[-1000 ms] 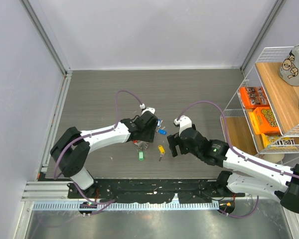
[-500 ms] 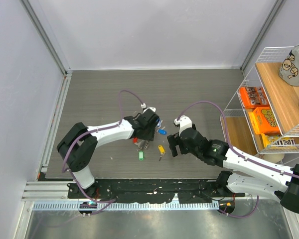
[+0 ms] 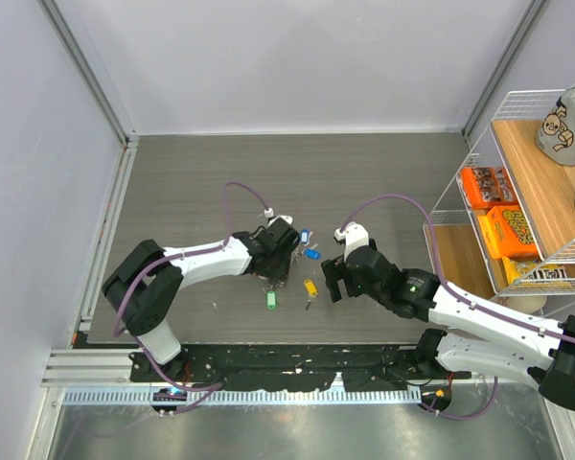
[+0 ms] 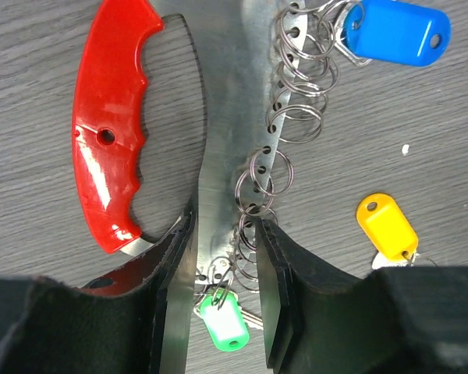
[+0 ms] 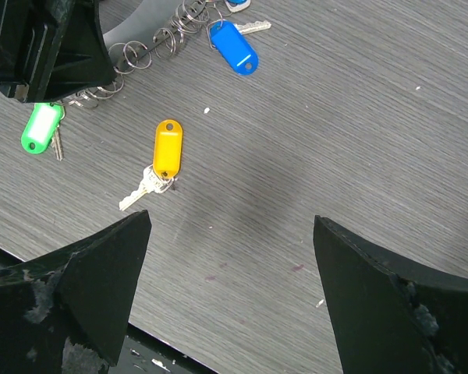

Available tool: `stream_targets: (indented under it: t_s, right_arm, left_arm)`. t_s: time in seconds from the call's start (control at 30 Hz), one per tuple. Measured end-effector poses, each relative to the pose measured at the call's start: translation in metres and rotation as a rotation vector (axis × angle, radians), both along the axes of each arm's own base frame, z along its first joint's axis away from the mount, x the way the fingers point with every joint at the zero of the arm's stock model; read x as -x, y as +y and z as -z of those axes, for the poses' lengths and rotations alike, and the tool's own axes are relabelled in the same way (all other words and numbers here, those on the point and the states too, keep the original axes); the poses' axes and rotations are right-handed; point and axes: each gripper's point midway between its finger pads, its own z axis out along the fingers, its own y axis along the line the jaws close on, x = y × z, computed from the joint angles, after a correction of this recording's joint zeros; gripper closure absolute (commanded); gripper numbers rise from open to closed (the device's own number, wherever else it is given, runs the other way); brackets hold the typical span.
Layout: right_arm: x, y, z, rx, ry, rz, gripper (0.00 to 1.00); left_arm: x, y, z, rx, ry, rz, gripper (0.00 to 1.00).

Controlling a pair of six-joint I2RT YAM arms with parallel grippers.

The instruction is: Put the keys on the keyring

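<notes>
The keyring (image 4: pixel 235 140) is a silvery strip carrying a row of thin rings (image 4: pixel 296 78), fixed to a red handle (image 4: pixel 113 117). It lies flat on the table. My left gripper (image 4: pixel 227 226) (image 3: pixel 273 273) straddles its near end, one finger against the strip's edge and the other against the rings, still partly open. A green-tagged key (image 4: pixel 221 318) (image 3: pixel 271 300) hangs from the end ring and a blue-tagged key (image 4: pixel 396 33) (image 5: pixel 235 47) from a far ring. A yellow-tagged key (image 5: pixel 168 146) (image 3: pixel 310 287) lies loose. My right gripper (image 5: pixel 231 220) (image 3: pixel 331 280) hovers open just right of it.
A wire shelf (image 3: pixel 517 192) with orange packets and a plush toy stands along the right side. A black rail (image 3: pixel 268 359) with the arm bases runs along the near edge. Grey walls close the left and back.
My left gripper's fingers have narrowed around the keyring strip, and the left wrist has shifted slightly toward me. The right arm and the loose yellow key have not moved.
</notes>
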Motion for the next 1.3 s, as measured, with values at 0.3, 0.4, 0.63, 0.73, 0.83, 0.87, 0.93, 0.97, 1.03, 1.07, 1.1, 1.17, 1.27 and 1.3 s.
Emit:
stream_targets:
  t_s: [0.3,0.4,0.63,0.73,0.83,0.87,0.93,0.97,1.03,1.07,1.1,1.17,1.27,1.3]
  right_arm:
    - [0.000,0.000,0.000,-0.001,0.001,-0.001,0.08]
    - [0.000,0.000,0.000,0.000,0.002,-0.001,0.08]
    - [0.000,0.000,0.000,-0.001,0.001,-0.001,0.08]
    - [0.000,0.000,0.000,-0.001,0.001,-0.001,0.08]
    - [0.000,0.000,0.000,-0.001,0.001,-0.001,0.08]
    - [0.000,0.000,0.000,-0.002,0.001,-0.001,0.08]
    - [0.000,0.000,-0.001,-0.005,-0.001,-0.001,0.08]
    - [0.000,0.000,-0.002,-0.008,-0.003,-0.001,0.08]
    - [0.000,0.000,-0.004,-0.014,-0.007,-0.001,0.08]
    - [0.001,0.000,-0.005,-0.018,-0.010,-0.002,0.08]
    - [0.001,0.000,-0.006,-0.021,-0.011,-0.002,0.08]
    - [0.001,0.000,-0.007,-0.026,-0.014,-0.003,0.08]
    - [0.001,0.000,-0.008,-0.031,-0.015,-0.005,0.08]
    - [0.001,0.001,-0.009,-0.034,-0.016,-0.006,0.08]
  left_arm:
    - [0.001,-0.005,-0.001,0.027,0.010,-0.006,0.67]
    - [0.002,-0.006,-0.001,0.035,0.015,-0.002,0.72]
    - [0.004,-0.010,-0.002,0.051,0.026,0.005,0.83]
    - [0.005,-0.010,-0.002,0.054,0.029,0.008,0.94]
    - [0.005,-0.011,-0.002,0.058,0.033,0.012,1.00]
    - [0.006,-0.012,-0.002,0.060,0.034,0.015,1.00]
    - [0.006,-0.012,-0.002,0.060,0.036,0.021,1.00]
    - [0.006,-0.012,-0.003,0.062,0.035,0.024,1.00]
    - [0.006,-0.012,-0.007,0.062,0.024,0.039,1.00]
    - [0.005,-0.012,-0.011,0.068,0.014,0.045,1.00]
    - [0.005,-0.012,-0.016,0.074,0.003,0.053,1.00]
    - [0.004,-0.012,-0.030,0.090,-0.027,0.072,1.00]
    - [0.003,-0.013,-0.055,0.128,-0.084,0.103,1.00]
    - [0.002,-0.013,-0.064,0.142,-0.105,0.116,1.00]
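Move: The left hand's open fingers already straddle the rings at the near end of the keyring, whose middle lies roughly 5 cm ahead and level in height. The green-tagged key is about 4 cm back and 1 cm left; the yellow-tagged key some 8 cm right and 1 cm back; the near blue tag about 7 cm ahead and 8 cm right. From the right hand the keyring is about 13 cm left, 6 cm ahead and 11 cm below. The left hand shuts on the keyring's ringed edge near the green key, then rises about 6 cm. ##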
